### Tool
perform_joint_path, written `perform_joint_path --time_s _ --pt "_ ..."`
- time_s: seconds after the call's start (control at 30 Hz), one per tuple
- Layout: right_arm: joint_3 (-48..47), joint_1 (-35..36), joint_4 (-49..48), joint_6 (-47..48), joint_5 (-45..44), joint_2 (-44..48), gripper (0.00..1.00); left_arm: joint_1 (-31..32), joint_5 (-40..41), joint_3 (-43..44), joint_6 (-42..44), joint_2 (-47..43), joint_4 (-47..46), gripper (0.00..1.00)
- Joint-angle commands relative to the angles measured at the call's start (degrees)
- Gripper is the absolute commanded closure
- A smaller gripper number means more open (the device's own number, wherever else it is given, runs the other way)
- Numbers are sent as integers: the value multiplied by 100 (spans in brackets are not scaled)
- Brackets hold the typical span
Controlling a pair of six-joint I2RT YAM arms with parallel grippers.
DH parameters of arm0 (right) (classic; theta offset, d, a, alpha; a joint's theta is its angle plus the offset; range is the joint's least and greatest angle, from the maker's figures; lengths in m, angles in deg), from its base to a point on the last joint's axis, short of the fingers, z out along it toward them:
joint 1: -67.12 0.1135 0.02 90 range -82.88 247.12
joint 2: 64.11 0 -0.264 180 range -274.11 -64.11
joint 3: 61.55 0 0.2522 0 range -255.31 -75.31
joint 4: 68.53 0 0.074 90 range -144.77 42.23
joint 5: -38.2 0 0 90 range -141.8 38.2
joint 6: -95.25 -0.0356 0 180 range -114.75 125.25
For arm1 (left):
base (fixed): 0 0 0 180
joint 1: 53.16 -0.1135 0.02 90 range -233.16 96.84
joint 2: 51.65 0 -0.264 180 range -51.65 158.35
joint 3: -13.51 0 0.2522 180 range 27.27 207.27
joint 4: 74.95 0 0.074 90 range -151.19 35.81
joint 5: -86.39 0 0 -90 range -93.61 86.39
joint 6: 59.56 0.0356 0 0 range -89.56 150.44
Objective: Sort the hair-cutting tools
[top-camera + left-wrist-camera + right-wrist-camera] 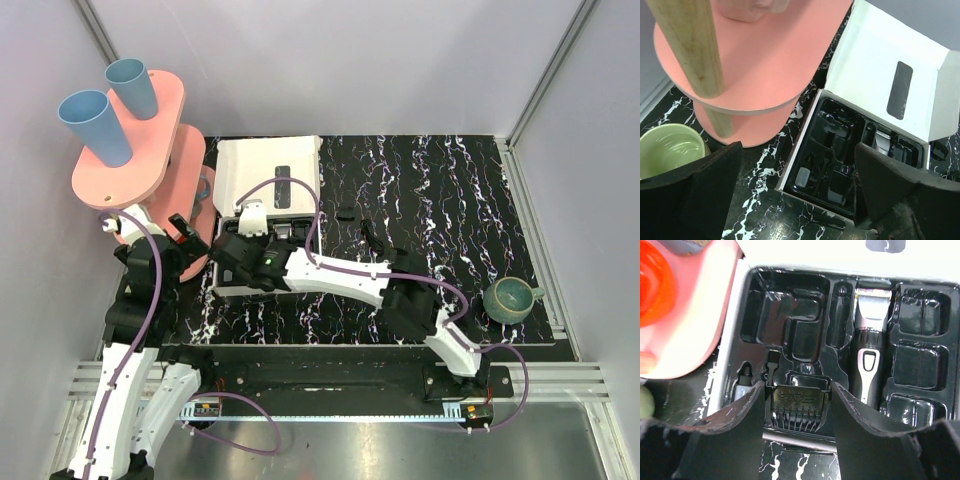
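In the right wrist view, my right gripper [797, 390] is shut on a black comb attachment [798, 407], which spans the gap between both fingers above the near edge of the black moulded tray [785, 315]. The slim clipper [869, 357] with its grey head lies in a slot of that tray. In the top view, the right gripper [240, 262] hangs over the front of the white box [270, 165]. Two small black pieces [346, 213] lie on the table right of the box. My left gripper [799, 165] stands open and holds nothing, left of the box.
A pink three-tier stand [130, 150] with two blue cups [95, 125] rises at the far left. A pale green bowl [670, 150] sits beside it. A teal bowl [508, 300] stands at the right. A slim black stick [830, 220] lies before the box.
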Motion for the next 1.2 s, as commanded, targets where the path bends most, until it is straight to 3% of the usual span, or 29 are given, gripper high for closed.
perform_joint_path --time_s 0.0,0.7,1.17 --pt "-262 23 -420 208 -509 -272 73 -27 552 233 -189 -78 96 1" --pt "265 23 -799 50 -738 -589 75 -27 1133 233 -453 -333 272 1" --pt "468 23 -852 -302 -422 -738 75 -27 1168 233 -488 -342 298 1"
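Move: The comb attachment, already pinched in the right fingers, is bound for its recess at the near side of the tray, roughly 7 cm below that hand and 1 cm ahead. Around that recess, at much the same depth, the clipper lies about 7 cm ahead and 6 cm right of the hand, the small brush 3 cm ahead and 4 cm left, and the oil bottle 2 cm ahead and 7 cm left. From the left hand the recess is some 5 cm ahead, 10 cm right and 16 cm down. The comb attachment, still pinched in the right fingers, is lowered about 6 cm towards its tray recess: a quick 3 cm first, a short hover while it eases a centimetre or so forward and left, then the rest down with the leftward shift taken back. Meanwhile the open, empty left hand draws about 3 cm left and slightly back, turning some 10 degrees counter-clockwise, away from the box. ##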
